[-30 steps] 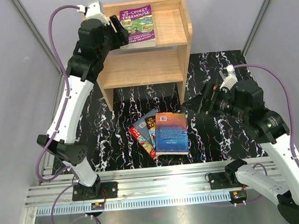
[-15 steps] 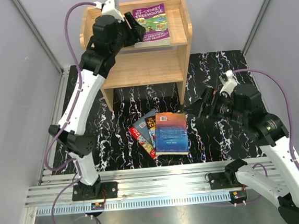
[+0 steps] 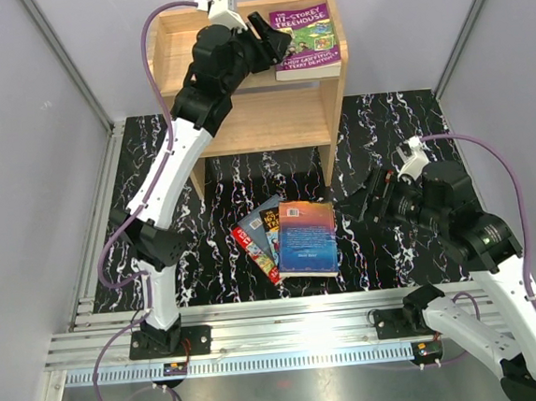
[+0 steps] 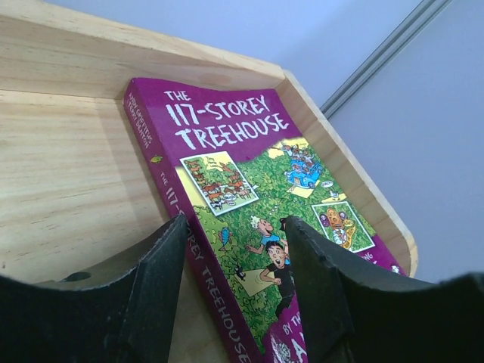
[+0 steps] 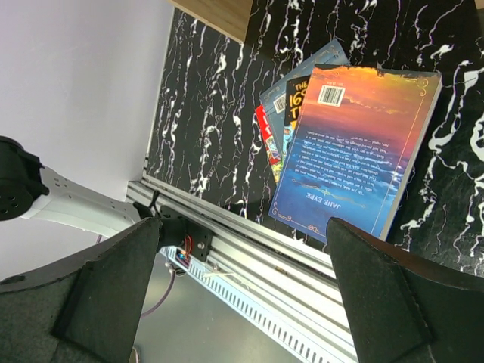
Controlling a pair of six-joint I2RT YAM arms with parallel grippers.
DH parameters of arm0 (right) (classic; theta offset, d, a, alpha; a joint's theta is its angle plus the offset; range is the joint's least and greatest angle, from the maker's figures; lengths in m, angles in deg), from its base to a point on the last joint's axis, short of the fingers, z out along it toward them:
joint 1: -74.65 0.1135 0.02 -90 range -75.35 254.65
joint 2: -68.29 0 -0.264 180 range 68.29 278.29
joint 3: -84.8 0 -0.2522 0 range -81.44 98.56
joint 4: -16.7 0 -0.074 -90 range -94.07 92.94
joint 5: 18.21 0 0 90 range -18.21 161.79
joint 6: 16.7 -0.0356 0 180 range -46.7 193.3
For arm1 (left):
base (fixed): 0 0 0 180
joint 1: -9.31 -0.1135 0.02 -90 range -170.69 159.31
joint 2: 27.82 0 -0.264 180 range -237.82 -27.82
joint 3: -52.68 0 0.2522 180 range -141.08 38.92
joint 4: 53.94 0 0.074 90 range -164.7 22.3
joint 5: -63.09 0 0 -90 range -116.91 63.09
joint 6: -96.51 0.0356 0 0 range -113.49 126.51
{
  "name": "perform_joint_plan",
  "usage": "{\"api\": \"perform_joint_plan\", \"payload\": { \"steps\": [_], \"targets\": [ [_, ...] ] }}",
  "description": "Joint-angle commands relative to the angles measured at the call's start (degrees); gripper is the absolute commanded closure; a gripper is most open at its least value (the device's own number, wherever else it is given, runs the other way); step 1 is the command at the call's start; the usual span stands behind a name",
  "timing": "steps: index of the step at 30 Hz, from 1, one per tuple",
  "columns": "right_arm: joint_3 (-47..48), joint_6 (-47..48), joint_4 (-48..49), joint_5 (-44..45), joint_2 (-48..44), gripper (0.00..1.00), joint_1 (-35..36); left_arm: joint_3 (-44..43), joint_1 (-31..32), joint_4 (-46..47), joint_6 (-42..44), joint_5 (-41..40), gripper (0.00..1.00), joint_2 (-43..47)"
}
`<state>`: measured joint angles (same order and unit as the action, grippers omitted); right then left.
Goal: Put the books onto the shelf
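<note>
A purple "117-Storey Treehouse" book [image 3: 308, 36] [image 4: 249, 189] lies flat at the right end of the top of the wooden shelf [image 3: 174, 40] [image 4: 68, 166]. My left gripper [image 3: 273, 42] [image 4: 234, 223] is at the book's left edge, jaws part open. One finger sits beside the spine, the other over the cover. On the mat in front lie the other books: a blue-orange one [image 3: 307, 237] [image 5: 355, 151] on top of a yellow-black one [image 3: 270, 221] and a red one [image 3: 259, 253]. My right gripper [image 3: 372, 191] [image 5: 243, 227] hangs open and empty to their right.
The shelf stands at the back of a black marbled mat [image 3: 204, 225]. Its lower tier [image 3: 261, 121] holds nothing. A metal rail [image 3: 289, 335] with both arm bases runs along the near edge. Grey walls close in both sides.
My left gripper and the purple book have slid together from the middle of the shelf top to its right end. The jaws narrowed a little. The right arm shifted slightly.
</note>
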<state>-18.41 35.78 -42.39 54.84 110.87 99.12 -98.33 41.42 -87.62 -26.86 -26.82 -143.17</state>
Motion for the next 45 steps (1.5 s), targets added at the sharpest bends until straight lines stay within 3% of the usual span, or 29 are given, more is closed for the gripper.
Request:
{"api": "perform_joint_plan", "payload": {
  "steps": [1, 6, 9, 10, 15, 23, 26, 30, 37, 45],
  "targets": [
    [-0.53, 0.69, 0.41, 0.95, -0.58, 0.00, -0.04, 0.23, 1.81, -1.52, -3.56, 5.44, 0.42, -3.13],
    [-1.67, -0.10, 1.55, 0.43, -0.75, 0.00, -0.04, 4.86, 1.37, -3.45, 1.18, 0.17, 0.29, 3.79],
    [-2.55, -0.62, 2.43, -0.27, -0.75, 0.00, -0.12, 8.65, 0.49, -5.46, 4.08, -3.08, 0.13, 9.95],
    [-2.90, -0.63, 2.69, -0.19, -0.75, 0.00, -0.04, 9.10, 0.40, -6.78, 5.32, -4.30, 0.02, 11.36],
    [-10.61, -2.46, 6.11, 1.39, -0.49, 0.00, -0.04, 17.34, 0.40, -12.15, 10.51, -11.87, 0.01, 24.54],
    [-27.93, -9.67, 21.38, -2.11, 7.67, 0.00, -0.04, 62.81, 2.42, -6.28, 5.51, -10.74, 0.01, 49.31],
    [-30.59, -11.35, 26.05, -3.44, 11.27, 0.00, -0.04, 73.14, 2.95, -4.86, 2.78, -9.42, 0.01, 53.46],
    [-33.84, -12.57, 29.84, -4.67, 15.24, 0.00, -0.04, 77.91, 3.91, -5.04, 1.90, -9.06, 0.01, 55.49],
    [-41.04, -18.81, 42.85, -10.38, 18.93, 0.00, 0.05, 77.93, 4.27, -5.13, 2.43, -9.24, 0.01, 55.41],
    [-45.62, -22.16, 44.35, -12.93, 13.32, 0.04, 0.40, 79.94, 4.44, -4.34, 1.55, -9.24, 0.01, 55.41]
  ]
}}
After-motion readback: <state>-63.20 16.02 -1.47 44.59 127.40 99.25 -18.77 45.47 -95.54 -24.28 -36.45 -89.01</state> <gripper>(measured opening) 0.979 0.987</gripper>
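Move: The Jane Eyre book lies some 10 cm to the left of my right hand, about 2 cm farther out and 28 cm below. The red book shows 12 cm to its left and 3 cm nearer me, the black book 8 cm to its left and 3 cm farther out. From my left hand Jane Eyre is about 28 cm back, straight in line and 45 cm below; the 117-Storey Treehouse lies 6 cm right, 3 cm ahead, slightly lower. My right hand drops about 25 cm with fingers wide, tipping some 35 degrees downward and easing left at the end, to straddle Jane Eyre's right edge, one finger over the cover, the other outside. My left hand comes away from the treehouse book's spine, opens wide, swings back and left, then plunges, ending above the pile's left side. ##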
